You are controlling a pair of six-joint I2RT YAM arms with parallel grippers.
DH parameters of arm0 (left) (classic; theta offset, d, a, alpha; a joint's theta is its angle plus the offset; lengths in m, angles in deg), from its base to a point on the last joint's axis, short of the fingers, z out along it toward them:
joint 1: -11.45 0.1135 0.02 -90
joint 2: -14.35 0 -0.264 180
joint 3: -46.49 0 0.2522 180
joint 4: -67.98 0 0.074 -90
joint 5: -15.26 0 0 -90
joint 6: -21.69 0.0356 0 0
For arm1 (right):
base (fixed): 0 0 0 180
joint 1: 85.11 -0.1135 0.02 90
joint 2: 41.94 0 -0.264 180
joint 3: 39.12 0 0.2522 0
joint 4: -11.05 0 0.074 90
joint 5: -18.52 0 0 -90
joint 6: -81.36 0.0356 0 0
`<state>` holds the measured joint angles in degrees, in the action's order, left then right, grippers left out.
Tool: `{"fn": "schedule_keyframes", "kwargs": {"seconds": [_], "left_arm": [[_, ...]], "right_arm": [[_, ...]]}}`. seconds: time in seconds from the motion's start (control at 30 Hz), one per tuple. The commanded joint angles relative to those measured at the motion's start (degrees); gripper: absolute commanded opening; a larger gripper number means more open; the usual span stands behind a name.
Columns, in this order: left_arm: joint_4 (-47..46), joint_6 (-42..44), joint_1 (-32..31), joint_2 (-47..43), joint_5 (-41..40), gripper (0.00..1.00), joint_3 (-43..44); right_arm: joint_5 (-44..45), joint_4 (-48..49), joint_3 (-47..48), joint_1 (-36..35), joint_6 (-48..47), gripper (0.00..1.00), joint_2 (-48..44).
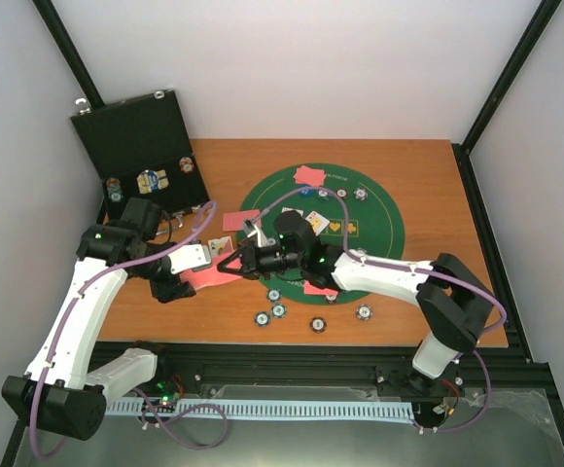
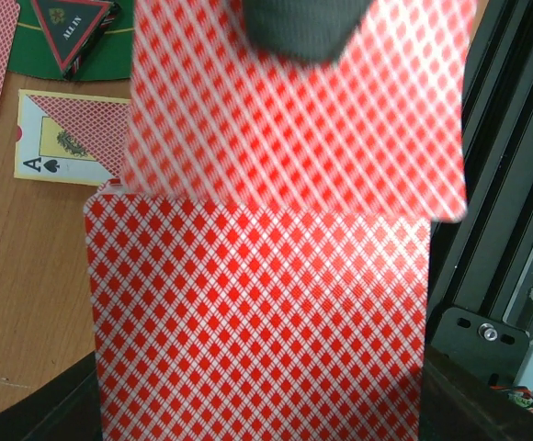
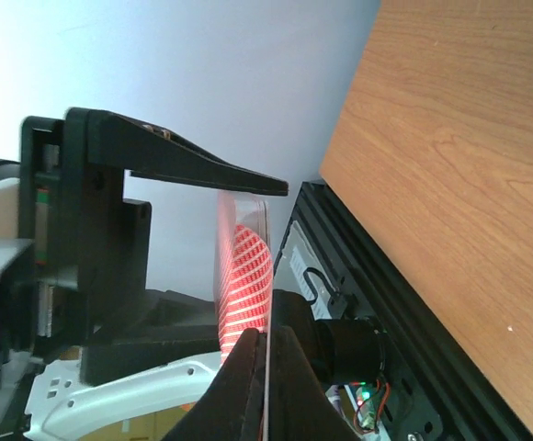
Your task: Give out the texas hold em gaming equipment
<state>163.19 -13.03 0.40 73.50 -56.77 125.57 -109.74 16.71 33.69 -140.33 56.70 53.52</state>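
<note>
My left gripper (image 1: pixel 202 276) is partly open around a deck of red-backed playing cards (image 1: pixel 216 278), held above the table's front left. That deck (image 2: pixel 257 322) fills the lower middle of the left wrist view, between the jaws. My right gripper (image 1: pixel 231 261) is shut on the top card (image 2: pixel 294 119), which looks blurred and shifted off the deck. In the right wrist view its fingertips (image 3: pixel 248 367) pinch the card's thin edge (image 3: pixel 244 266). The black red-edged triangle marker (image 2: pixel 69 28) lies on the green mat. Several poker chips (image 1: pixel 278 310) sit on the table near the front.
The black hinged case (image 1: pixel 146 146) stands open at the back left with chips inside. Cards (image 1: pixel 309 176) and chips (image 1: pixel 361 193) lie on the round green mat (image 1: pixel 379 233). An ace-of-spades card box (image 2: pixel 64 138) lies on the wood. The black frame rail (image 2: pixel 505 184) runs along the table's near edge.
</note>
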Motion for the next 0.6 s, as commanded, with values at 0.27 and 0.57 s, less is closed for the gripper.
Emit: {"fn": "schedule_keyframes", "kwargs": {"seconds": [0.27, 0.57], "left_arm": [[-0.17, 0.35, -0.28, -0.08, 1.67, 0.27, 1.13], [-0.07, 0.15, -0.22, 0.38, 1.62, 0.27, 1.05]], "right_arm": [[11.09, -41.70, 8.04, 13.10, -27.29, 0.07, -13.21], [59.61, -70.83, 25.33, 16.77, -51.30, 0.06, 3.91]]}}
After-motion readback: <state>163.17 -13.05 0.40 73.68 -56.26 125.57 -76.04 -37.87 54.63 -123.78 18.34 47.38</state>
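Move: The right hand, already pinching a card against the deck's outer edge, has the two face-up cards on the mat some 17 cm ahead, 15 cm to its right and roughly 12 cm below. The far card pile lies about 15 cm beyond those. The left card pile is about 18 cm straight ahead of the hand; the near card pile is 3 cm ahead and 19 cm right. From the left hand, the face-up cards lie about 21 cm ahead, 22 cm right. Keeping its pinch on the one red-backed card, the right hand draws it clear of the deck that the left hand holds still, then speeds up to the right and forward, some 22 cm in all, towards the face-up cards on the mat. On the way the wrist swings about 55 degrees, so the fingers go from pointing left to pointing forward-left and steeply down. ##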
